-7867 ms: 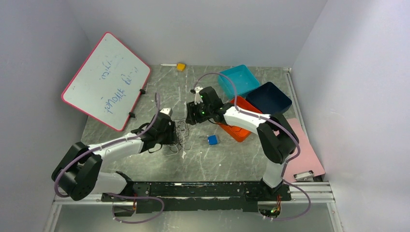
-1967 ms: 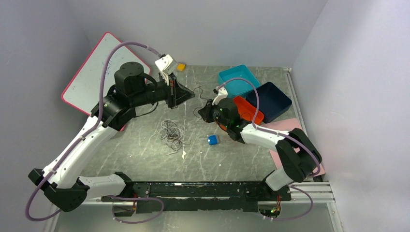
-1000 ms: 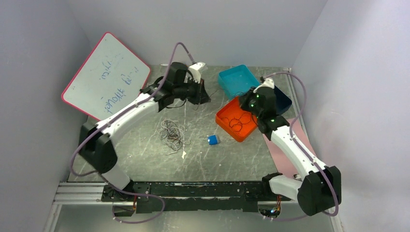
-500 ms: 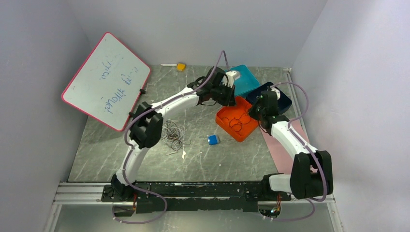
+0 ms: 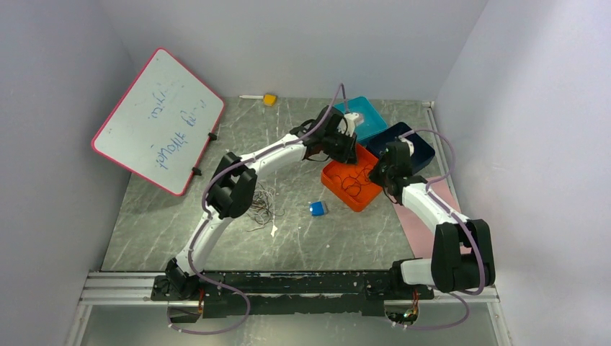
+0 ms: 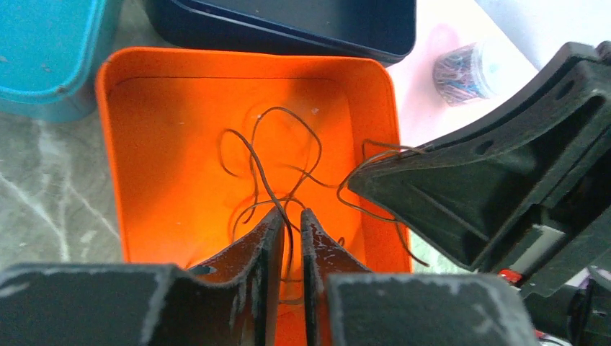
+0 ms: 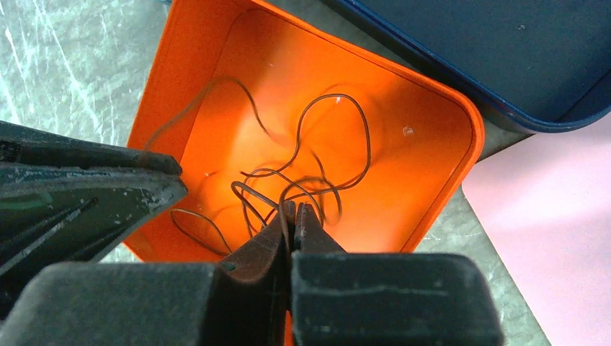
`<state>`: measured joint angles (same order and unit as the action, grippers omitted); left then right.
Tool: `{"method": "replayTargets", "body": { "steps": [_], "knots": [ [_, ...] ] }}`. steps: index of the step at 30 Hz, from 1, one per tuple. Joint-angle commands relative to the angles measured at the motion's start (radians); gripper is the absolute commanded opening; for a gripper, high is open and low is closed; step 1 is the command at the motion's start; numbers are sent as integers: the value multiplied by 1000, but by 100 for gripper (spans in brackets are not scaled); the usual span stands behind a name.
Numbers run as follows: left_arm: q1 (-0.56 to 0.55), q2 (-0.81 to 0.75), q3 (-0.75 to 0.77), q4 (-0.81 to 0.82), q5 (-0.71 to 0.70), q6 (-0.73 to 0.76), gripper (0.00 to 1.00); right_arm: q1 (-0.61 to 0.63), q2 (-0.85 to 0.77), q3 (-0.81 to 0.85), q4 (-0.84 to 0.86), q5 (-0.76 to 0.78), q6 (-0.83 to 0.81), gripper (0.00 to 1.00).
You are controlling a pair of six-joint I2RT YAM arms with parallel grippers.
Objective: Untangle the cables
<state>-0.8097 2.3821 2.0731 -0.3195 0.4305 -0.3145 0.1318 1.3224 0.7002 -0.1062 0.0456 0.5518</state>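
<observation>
A thin dark cable (image 6: 252, 155) lies in loose loops inside the orange tray (image 6: 108, 144). My left gripper (image 6: 290, 213) hangs over the tray's back corner, jaws slightly open, with one strand running loose through the narrow gap. My right gripper (image 7: 294, 207) is shut on the same cable (image 7: 360, 130) at its tips, low over the tray (image 7: 447, 187). From above, both grippers, left (image 5: 348, 150) and right (image 5: 376, 174), meet over the tray (image 5: 331, 176). A whitish-grey tangle of cables (image 5: 261, 203) lies on the table, partly behind the left arm.
A teal tray (image 5: 366, 115) and a dark blue tray (image 5: 419, 144) stand behind the orange one. A blue block (image 5: 317, 208) lies near the tangle. A whiteboard (image 5: 155, 119) leans at the left, a pink clipboard (image 5: 454, 231) at the right, a yellow block (image 5: 269, 99) at the back.
My left arm has swung right from the table's back centre to over the orange tray, and its jaws have just parted. The right gripper has dropped closer to the tray, still shut.
</observation>
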Motion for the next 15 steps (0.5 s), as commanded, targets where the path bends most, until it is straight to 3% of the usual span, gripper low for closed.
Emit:
{"method": "replayTargets", "body": {
  "steps": [1, 6, 13, 15],
  "knots": [
    [-14, -21, 32, 18, 12, 0, 26, -9, -9, -7, 20, 8, -17, 0],
    [-14, -81, -7, 20, -31, 21, 46, -9, -15, -6, 14, 19, -25, 0],
    [-7, -257, -140, 38, -138, 44, 51, -10, 8, -4, 56, -32, -43, 0],
    [1, -330, -207, 54, -166, 47, 52, -9, 31, 17, 55, -48, -55, 4]
  ]
}}
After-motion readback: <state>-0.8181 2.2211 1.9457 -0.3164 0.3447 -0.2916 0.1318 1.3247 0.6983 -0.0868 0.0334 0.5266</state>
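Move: The left hand, a cable strand between its fingertips, hangs over the near-left part of the orange box, whose middle is about 3 cm back, 3 cm right and 6 cm below. The navy box lies some 6 cm ahead and 16 cm right of it, the grey cable pile about 10 cm back and 27 cm left. From the right hand, also holding cable, the orange box's middle is about 2 cm ahead, 2 cm left and 4 cm below. The left fingers spread from nearly shut to half open and let go of the dark cable over the orange box, the hand all but still at first. It then lifts about 4 cm and draws some 2 cm to the left, away from the box and clear of the cable, the wrist tilting slightly. The right hand stays put in the box, its shut fingers keeping their pinch on its own part of the cable. ##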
